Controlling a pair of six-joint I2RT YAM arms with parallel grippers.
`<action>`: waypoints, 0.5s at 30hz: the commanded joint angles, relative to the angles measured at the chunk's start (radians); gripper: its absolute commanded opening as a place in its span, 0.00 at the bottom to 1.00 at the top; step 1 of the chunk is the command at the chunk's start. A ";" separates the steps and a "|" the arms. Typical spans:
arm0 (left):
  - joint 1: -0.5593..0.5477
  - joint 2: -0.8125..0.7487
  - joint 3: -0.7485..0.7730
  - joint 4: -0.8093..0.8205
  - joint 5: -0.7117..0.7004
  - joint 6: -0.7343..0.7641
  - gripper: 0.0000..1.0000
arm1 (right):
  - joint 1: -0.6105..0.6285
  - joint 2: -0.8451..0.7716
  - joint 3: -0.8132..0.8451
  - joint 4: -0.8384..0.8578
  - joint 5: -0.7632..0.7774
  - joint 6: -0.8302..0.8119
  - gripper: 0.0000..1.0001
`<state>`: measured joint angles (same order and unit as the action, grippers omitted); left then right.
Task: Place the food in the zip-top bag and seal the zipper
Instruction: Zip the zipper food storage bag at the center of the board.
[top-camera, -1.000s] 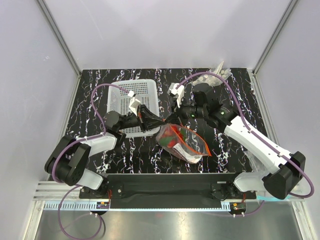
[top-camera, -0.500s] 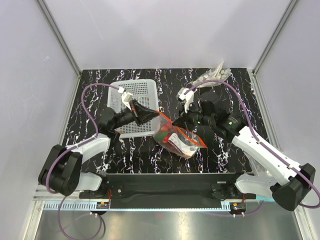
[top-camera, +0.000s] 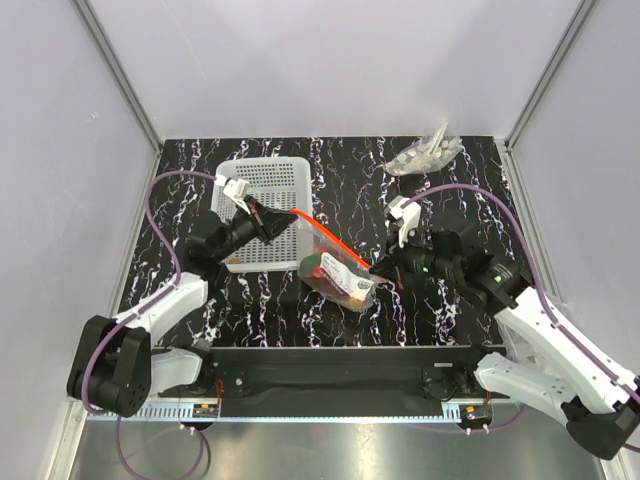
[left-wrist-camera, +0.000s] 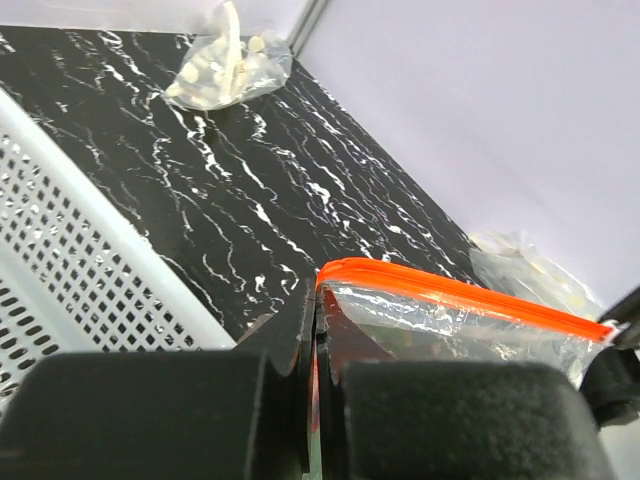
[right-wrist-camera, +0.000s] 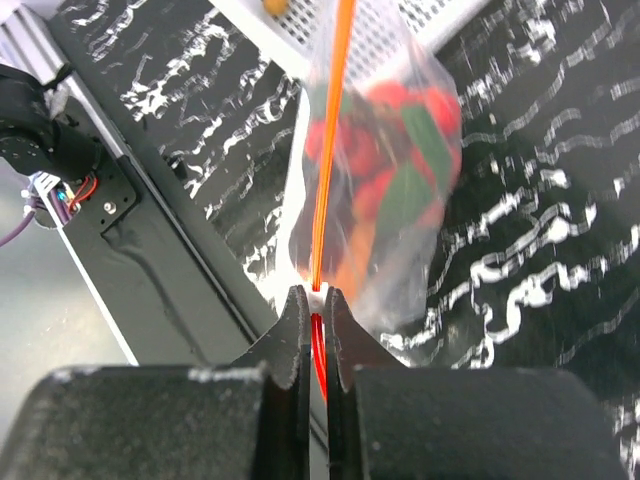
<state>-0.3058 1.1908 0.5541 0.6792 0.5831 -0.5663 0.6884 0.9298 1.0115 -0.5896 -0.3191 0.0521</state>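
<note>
The zip-top bag (top-camera: 340, 275) hangs stretched between my two grippers above the table, in front of the basket. Its orange-red zipper (top-camera: 333, 238) runs taut in a straight line from one gripper to the other. The food (top-camera: 338, 283), red and green pieces, sits bunched in the bag's bottom and shows through the plastic as food (right-wrist-camera: 395, 140). My left gripper (top-camera: 287, 216) is shut on the zipper's left end, with the zipper (left-wrist-camera: 470, 293) running away to the right of the left gripper (left-wrist-camera: 318, 300). My right gripper (top-camera: 384, 267) is shut on the right end; the zipper (right-wrist-camera: 332, 140) rises from the right gripper (right-wrist-camera: 313, 296).
A white lattice basket (top-camera: 262, 176) stands at the back left, behind the left gripper. A clear plastic wad (top-camera: 425, 155) with pale pieces lies at the back right corner. The black base rail (top-camera: 340, 360) runs along the near table edge.
The grippers have drawn apart, the left towards the back left and the right towards the near right. The zipper has gone from slack to a taut straight line.
</note>
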 joint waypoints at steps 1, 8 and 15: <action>0.027 -0.017 0.010 0.020 -0.118 0.043 0.00 | 0.007 -0.061 0.004 -0.153 0.060 0.051 0.00; 0.022 -0.068 -0.005 0.010 -0.112 0.033 0.00 | 0.007 -0.111 0.018 -0.193 0.175 0.069 0.00; -0.062 -0.270 -0.045 -0.147 -0.204 0.034 0.00 | 0.005 -0.007 0.082 -0.188 0.452 0.089 0.00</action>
<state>-0.3367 1.0264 0.5144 0.5625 0.4896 -0.5484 0.6884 0.8963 1.0294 -0.7658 -0.0418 0.1215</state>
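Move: The zipper's free right end trails out behind the right fingers, about 6 cm to their right, 3 cm back and slightly lower; the food-filled bag body hangs some 8 cm left of the right hand, 3 cm back and 9 cm down. From the left hand, which holds the strip's other end, that right end lies about 24 cm right and 16 cm back. The white basket's middle is some 7 cm to the left hand's left, level with it, about 14 cm below. The orange zipper, already pinched by both hands, is held stretched while the right hand's closed fingers slide along it towards its right end: about 5 cm to the right, first drifting back, then forward and down some 2 cm, turning clockwise about 15 degrees. The left hand keeps its end pinched, hardly moving at first, then easing about 2 cm back and slightly up. ##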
